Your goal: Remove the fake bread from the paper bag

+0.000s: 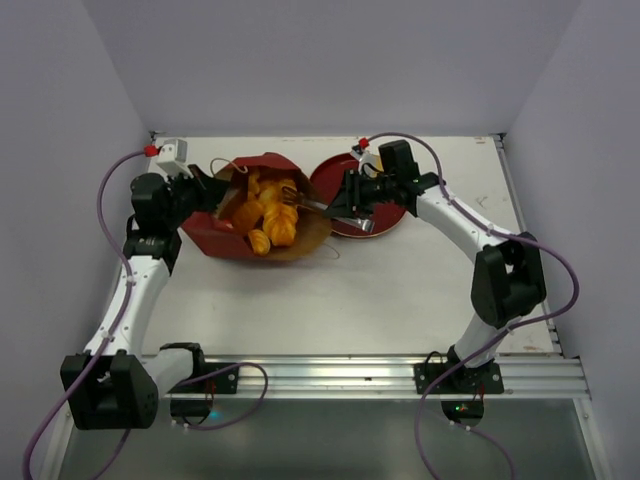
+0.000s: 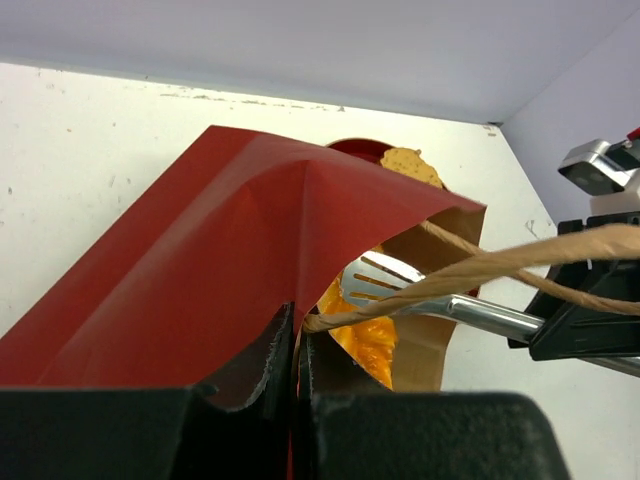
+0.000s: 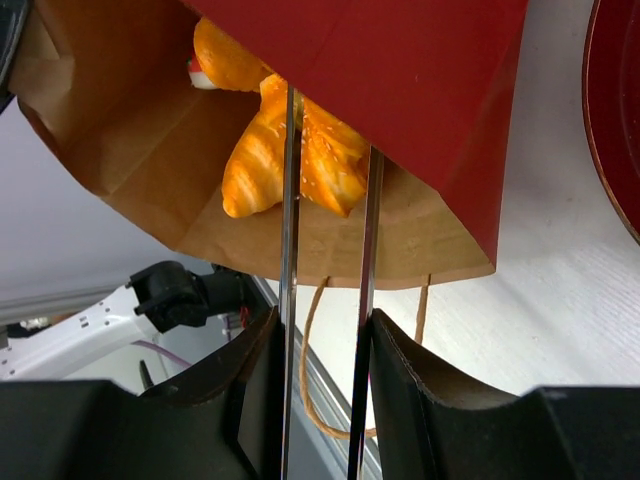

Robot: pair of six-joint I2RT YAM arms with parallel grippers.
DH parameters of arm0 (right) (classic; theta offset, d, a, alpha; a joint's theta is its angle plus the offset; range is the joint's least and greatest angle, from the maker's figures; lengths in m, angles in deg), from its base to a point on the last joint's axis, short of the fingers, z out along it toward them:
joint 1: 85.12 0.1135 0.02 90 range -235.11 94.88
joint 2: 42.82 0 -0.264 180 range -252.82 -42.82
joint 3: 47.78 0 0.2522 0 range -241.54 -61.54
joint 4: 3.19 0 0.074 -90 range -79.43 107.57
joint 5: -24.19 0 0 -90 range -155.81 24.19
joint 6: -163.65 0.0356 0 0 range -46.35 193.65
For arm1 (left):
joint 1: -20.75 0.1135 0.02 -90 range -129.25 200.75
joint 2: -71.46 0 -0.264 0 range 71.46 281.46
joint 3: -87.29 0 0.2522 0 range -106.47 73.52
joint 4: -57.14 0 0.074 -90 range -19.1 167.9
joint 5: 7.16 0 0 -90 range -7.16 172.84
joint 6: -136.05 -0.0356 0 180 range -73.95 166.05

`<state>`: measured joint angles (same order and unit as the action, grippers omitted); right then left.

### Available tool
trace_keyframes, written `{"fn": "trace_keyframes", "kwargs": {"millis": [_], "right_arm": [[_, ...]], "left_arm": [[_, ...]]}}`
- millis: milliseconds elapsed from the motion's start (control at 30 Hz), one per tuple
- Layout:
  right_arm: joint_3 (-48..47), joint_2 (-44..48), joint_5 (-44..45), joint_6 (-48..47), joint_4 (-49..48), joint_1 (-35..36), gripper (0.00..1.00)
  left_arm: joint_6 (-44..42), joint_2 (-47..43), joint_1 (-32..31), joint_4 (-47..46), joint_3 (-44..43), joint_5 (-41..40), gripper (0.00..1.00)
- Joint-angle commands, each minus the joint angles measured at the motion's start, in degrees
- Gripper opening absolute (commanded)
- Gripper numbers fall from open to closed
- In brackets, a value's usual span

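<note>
The dark red paper bag [image 1: 215, 235] lies on its side with its brown mouth facing right. Several golden fake bread pieces [image 1: 266, 214] sit in the mouth. My left gripper [image 2: 297, 335] is shut on the bag's upper rim, where a cord handle [image 2: 500, 262] comes out, and holds the mouth up. My right gripper [image 3: 325, 330] is shut on a pair of metal tongs [image 3: 288, 200]. The tongs' two arms reach into the mouth on either side of a braided bread [image 3: 290, 160]. In the left wrist view the slotted tong head [image 2: 375, 280] rests against orange bread [image 2: 365, 338].
A round dark red plate [image 1: 330, 178] lies just right of the bag, partly under my right wrist. A looped cord handle [image 3: 312, 380] hangs from the bag's lower lip onto the white table [image 1: 400, 300]. Grey walls close the table at the back and sides.
</note>
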<state>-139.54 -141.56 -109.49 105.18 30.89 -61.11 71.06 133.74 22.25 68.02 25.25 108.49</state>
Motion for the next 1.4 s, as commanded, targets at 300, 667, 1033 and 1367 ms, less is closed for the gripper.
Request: {"fn": "trace_keyframes", "kwargs": {"millis": [300, 667, 1033, 1367], "right_arm": [[-9.19, 6.98, -2.64, -12.62, 10.79, -0.02, 0.0], [-10.16, 8.03, -5.17, -20.18, 14.67, -0.02, 0.0], [-8.05, 12.78, -8.96, -26.95, 15.54, -0.02, 0.0], [-6.91, 16.11, -8.44, -27.13, 12.56, -0.28, 0.0]], "left_arm": [[1.26, 3.19, 1.58, -1.87, -7.1, -1.48, 0.07], [2.23, 4.95, 1.75, -2.66, -7.8, -0.78, 0.07], [3.46, 6.98, 1.75, -2.4, -10.0, -0.6, 0.07], [3.2, 6.45, 2.11, -2.05, -8.86, -0.51, 0.07]]}}
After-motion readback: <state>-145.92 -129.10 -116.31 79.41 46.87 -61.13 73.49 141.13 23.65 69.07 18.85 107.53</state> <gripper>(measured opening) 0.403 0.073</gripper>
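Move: The long golden bread, already pinched in the tongs' tips, lies about 14 cm to the right hand's left, 2 cm ahead and 10 cm below, inside the bag's mouth. A small roll sits some 5 cm farther left of it, 5 cm nearer and a little lower. The red plate is about 13 cm ahead, 7 cm right and 18 cm below the right hand. From the left hand the bread is 15 cm right, level ahead, 17 cm below. Keeping the tongs squeezed on the long bread, the right hand lifts it up out of the bag's mouth, about 9 cm with a slight sag midway, while drawing back some 5 cm, drifting a little right, rolling and turning counter-clockwise by some 15 degrees. The left hand keeps its pinch on the bag's rim and eases about 3 cm forward. ##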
